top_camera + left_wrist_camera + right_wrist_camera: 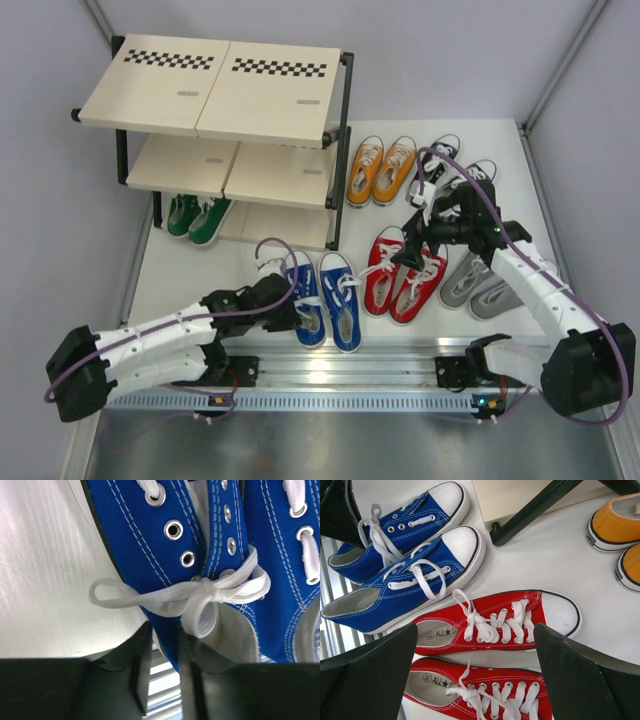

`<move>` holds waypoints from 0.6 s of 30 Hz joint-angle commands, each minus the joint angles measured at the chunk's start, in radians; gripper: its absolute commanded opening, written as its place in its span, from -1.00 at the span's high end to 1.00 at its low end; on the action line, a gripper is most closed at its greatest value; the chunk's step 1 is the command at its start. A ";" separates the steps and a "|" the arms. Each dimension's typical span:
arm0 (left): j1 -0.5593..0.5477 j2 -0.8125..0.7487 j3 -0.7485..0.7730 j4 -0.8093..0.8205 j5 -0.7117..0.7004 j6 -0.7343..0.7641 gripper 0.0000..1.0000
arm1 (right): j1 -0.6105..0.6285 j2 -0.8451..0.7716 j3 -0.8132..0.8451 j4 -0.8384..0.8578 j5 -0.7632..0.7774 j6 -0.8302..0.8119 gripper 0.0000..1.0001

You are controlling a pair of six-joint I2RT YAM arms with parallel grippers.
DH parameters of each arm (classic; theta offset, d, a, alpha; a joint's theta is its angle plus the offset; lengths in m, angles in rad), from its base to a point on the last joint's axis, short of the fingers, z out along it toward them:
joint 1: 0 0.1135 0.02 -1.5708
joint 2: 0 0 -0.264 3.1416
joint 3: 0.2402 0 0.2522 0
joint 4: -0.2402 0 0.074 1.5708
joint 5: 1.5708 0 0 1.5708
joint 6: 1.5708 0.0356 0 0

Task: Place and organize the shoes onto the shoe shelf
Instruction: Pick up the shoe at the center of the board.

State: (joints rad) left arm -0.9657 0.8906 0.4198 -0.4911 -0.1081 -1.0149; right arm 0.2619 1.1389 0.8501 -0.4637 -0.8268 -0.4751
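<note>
My left gripper (290,312) is at the heel of the left blue shoe (303,300). In the left wrist view its jaws (164,642) are shut on that shoe's side wall (150,540), one finger outside and one inside the opening. The other blue shoe (342,300) lies right beside it. My right gripper (415,245) hangs open above the red pair (400,275); in the right wrist view both red shoes (495,620) lie below its wide-spread fingers (375,665). The shoe shelf (215,90) stands at the back left, with the green pair (198,215) on its bottom board.
The orange pair (381,170) sits right of the shelf's front leg (337,170). The black pair (460,165) lies partly behind my right arm, and the grey pair (478,285) lies under its forearm. A metal rail (330,375) runs along the near edge.
</note>
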 commanded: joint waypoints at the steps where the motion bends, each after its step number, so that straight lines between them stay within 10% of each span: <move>1: -0.031 0.016 0.028 0.062 -0.119 0.038 0.46 | 0.008 -0.028 -0.002 0.020 -0.049 -0.011 -0.99; 5: -0.048 -0.014 0.033 0.060 -0.139 0.087 1.00 | 0.007 -0.039 -0.003 0.011 -0.070 -0.020 -0.99; 18: -0.048 -0.105 0.168 -0.007 -0.373 0.220 1.00 | -0.006 -0.079 -0.011 -0.003 -0.090 -0.049 -0.99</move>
State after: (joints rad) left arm -1.0107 0.7715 0.4915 -0.5549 -0.3416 -0.8375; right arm 0.2607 1.0924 0.8440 -0.4698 -0.8848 -0.5045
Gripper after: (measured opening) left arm 0.033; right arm 0.993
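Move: The left blue shoe is right at the left hand, which straddles its left collar wall near the heel; the shoe's middle lies about 5 cm ahead, 3 cm right and 2 cm lower. The right blue shoe stands some 9 cm to the right of it, the shelf's front right foot about 19 cm ahead and 10 cm right of the left hand. From the right hand, the left blue shoe lies roughly 27 cm left, 9 cm back and 15 cm below. The left blue shoe's left collar wall, beside the lace bow, is pinched as the left fingers close from about a third open to nearly shut, the hand staying almost in place. Keeping that pinch, the left hand then lifts about 4 cm and goes some 3 cm forward towards the shelf, with a little drift left, the wrist tipping the fingertips up and forward by roughly 15 degrees. ##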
